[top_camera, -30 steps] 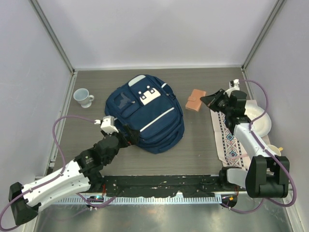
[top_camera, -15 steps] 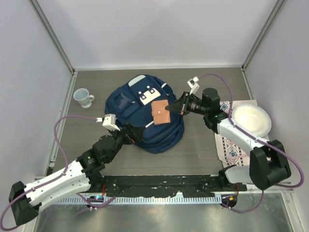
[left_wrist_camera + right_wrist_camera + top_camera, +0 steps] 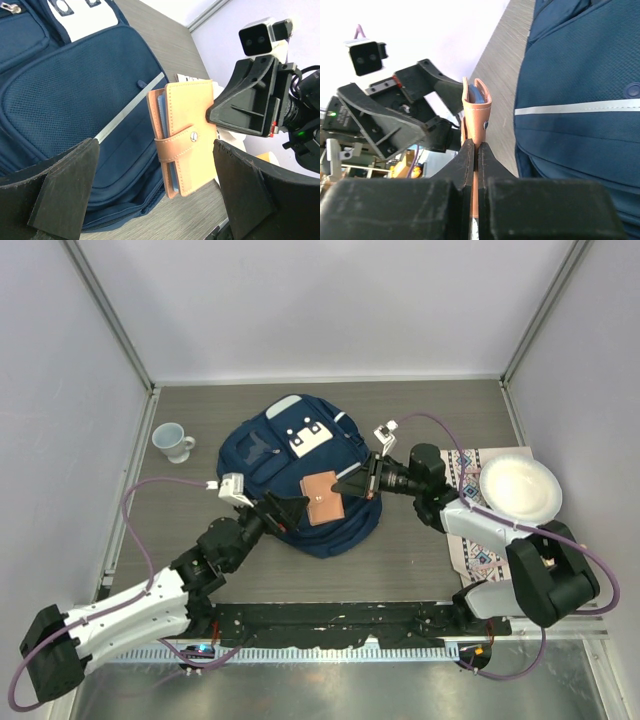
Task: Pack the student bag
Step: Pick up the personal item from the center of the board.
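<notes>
The student bag (image 3: 275, 452) lies flat in the middle of the table, navy with thin white stripes and a white patch; it also shows in the left wrist view (image 3: 65, 95) and the right wrist view (image 3: 585, 100). My right gripper (image 3: 347, 486) is shut on a tan leather wallet (image 3: 322, 498), holding it by one edge over the bag's lower front. The wallet (image 3: 187, 137) is held roughly flat with its snap strap closed. My left gripper (image 3: 288, 510) stands open at the bag's near edge, its fingers spread either side of the wallet without touching it.
A white mug (image 3: 174, 441) stands at the far left. A white bowl (image 3: 519, 488) rests on a patterned cloth (image 3: 470, 530) at the right. Enclosure walls run round the table on three sides.
My right arm has carried the wallet from the table right of the bag leftward, out over the bag's front. The left gripper has edged right toward it, still open.
</notes>
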You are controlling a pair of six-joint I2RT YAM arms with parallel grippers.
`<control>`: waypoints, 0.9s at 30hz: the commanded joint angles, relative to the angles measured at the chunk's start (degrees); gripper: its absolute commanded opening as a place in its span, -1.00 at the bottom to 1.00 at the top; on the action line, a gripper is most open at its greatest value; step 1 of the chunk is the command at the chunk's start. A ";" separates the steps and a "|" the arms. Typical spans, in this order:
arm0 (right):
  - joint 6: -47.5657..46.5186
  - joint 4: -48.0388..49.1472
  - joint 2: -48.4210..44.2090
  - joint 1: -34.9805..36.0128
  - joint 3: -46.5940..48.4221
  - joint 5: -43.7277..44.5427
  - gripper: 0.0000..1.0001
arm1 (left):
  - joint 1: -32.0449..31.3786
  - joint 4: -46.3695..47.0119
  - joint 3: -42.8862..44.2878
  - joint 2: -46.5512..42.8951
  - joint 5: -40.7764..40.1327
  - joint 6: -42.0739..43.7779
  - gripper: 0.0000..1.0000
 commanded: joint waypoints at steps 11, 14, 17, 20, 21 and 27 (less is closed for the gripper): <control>8.07 16.81 2.15 0.20 -2.76 -7.43 -0.98 | 2.83 16.98 1.22 11.46 8.16 -2.17 0.99; 7.89 17.25 3.12 0.28 -2.76 -8.75 -0.98 | 3.27 19.44 1.23 13.13 9.92 -2.70 0.99; 7.63 17.34 3.12 0.37 -2.76 -9.19 -0.98 | 3.45 21.29 1.31 14.36 11.25 -3.23 0.93; 6.93 16.64 3.12 0.46 -2.59 -9.28 -0.98 | 3.71 22.69 1.58 15.24 13.00 -3.40 0.81; 6.84 16.46 3.12 0.46 -2.50 -9.37 -0.97 | 3.80 23.13 2.01 16.03 14.31 -3.49 0.72; 5.96 15.59 3.21 0.64 -2.50 -8.93 -0.92 | 3.98 23.92 3.51 18.32 17.58 -3.93 0.20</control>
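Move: The personal item, the tan wallet hanging in my right fingers, lies about 7 cm to the right of my open left hand and 3 cm ahead, roughly level with it; my right fingertips are some 10 cm right and 5 cm ahead. The backpack's middle is about 14 cm ahead and 15 cm below. From my right hand, the wallet's middle is some 3 cm left, 2 cm back and slightly below. I bring my left hand about 5 cm to the right, dipping slightly and coming back up, and turn it some 10 degrees clockwise so that its open fingers straddle the wallet's near edge, then start to close them. My right hand keeps its pinch on the wallet's far side and draws back about 2 cm, turning slightly counter-clockwise. ##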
